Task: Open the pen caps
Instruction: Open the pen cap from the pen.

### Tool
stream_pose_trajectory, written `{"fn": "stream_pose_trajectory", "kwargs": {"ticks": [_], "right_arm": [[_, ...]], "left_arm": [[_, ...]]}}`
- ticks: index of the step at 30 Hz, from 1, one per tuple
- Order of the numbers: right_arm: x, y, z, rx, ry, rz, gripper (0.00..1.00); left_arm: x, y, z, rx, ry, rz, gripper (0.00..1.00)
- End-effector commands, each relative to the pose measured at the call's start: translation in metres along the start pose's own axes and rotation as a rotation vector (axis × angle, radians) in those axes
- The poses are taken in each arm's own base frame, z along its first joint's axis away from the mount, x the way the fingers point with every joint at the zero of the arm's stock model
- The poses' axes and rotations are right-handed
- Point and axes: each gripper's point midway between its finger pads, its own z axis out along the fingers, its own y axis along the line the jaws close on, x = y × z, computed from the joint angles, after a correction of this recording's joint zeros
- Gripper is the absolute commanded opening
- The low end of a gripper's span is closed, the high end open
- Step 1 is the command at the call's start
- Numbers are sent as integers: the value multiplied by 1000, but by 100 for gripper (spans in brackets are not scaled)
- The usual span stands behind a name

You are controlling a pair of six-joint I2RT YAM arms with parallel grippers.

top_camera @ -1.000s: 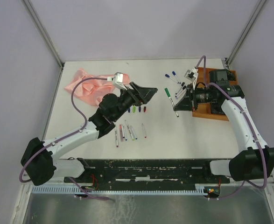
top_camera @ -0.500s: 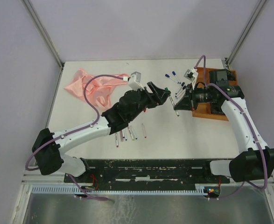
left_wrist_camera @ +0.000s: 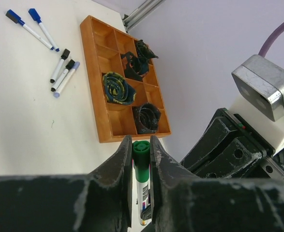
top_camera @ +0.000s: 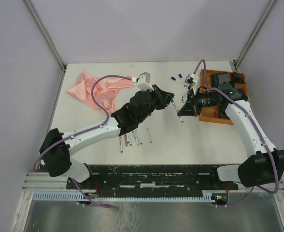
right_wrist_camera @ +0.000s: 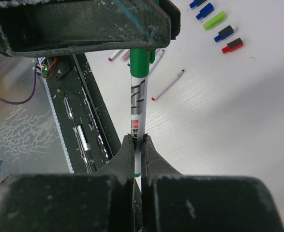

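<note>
A white-barrelled pen point(right_wrist_camera: 138, 106) with a green cap point(left_wrist_camera: 141, 157) hangs above the table between the two arms. My left gripper point(left_wrist_camera: 141, 145) is shut on the green cap, one jaw on each side of it. My right gripper point(right_wrist_camera: 138, 142) is shut on the barrel's other end. In the top view the two grippers meet nose to nose around the pen point(top_camera: 174, 103). Loose pen caps point(right_wrist_camera: 214, 20) lie in a row on the table, with uncapped pens point(top_camera: 132, 137) near them. Several capped pens point(left_wrist_camera: 33, 33) lie beside the tray.
An orange wooden tray point(left_wrist_camera: 92, 77) with compartments holding dark rolled items stands at the right, behind my right gripper. A pink cloth point(top_camera: 91, 87) lies at the back left. The black base rail point(top_camera: 151, 176) runs along the near edge.
My left arm swung right from above the caps row to the pen held by the right gripper. Its jaws closed on the green cap. The right gripper stayed nearly still with the pen.
</note>
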Motion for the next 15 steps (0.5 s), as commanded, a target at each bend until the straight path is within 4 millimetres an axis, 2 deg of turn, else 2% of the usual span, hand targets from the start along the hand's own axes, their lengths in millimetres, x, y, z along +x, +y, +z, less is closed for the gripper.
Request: {"fn": "stream_pose_trajectory", "kwargs": {"ticks": [1, 3, 5, 6, 7, 9, 10, 12, 15], "right_arm": [[-4, -3, 3, 12, -1, -48, 0], [-4, -2, 3, 9, -3, -52, 0], [-4, -1, 4, -1, -6, -50, 0], [-5, 2, 4, -13, -11, -49, 2], [-6, 4, 4, -25, -16, -48, 11], [-9, 11, 5, -66, -37, -37, 37], [-11, 16, 5, -92, -54, -36, 45], [-14, 23, 5, -139, -79, -39, 52], [-20, 30, 3, -164, -117, -96, 56]], "left_arm": [[-6, -17, -2, 55, -2, -11, 15], [-3, -16, -3, 58, 10, -7, 14], [0, -16, -4, 73, 20, 6, 5], [1, -16, -6, 86, 22, 10, 3], [1, -18, -8, 112, 18, 15, 3], [2, -22, -14, 175, 2, 30, 3], [0, -25, -18, 214, -7, 41, 3], [-1, -26, -24, 274, -14, 62, 3], [-6, -26, -37, 368, -8, 89, 3]]}}
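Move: The capped green pen hangs between both hands, the left already gripping the cap and the right the lower barrel. Its middle is about 3 cm back, 2 cm right and 4 cm below the left hand, and about 2 cm ahead, 1 cm left and 2 cm above the right. From the left hand, the bare red pen lies about 12 cm back, 7 cm left and 25 cm down; the bare pen row, equally far back, lies 15 cm left. The right fingers open and come free of the barrel, that hand shifting only about 1 cm to its left. The left keeps its pinch on the green cap; it stays nearly still at first, then speeds up down and back by roughly 3 cm, carrying the pen out of the right hand's hold and turning nearly 10 degrees clockwise. ##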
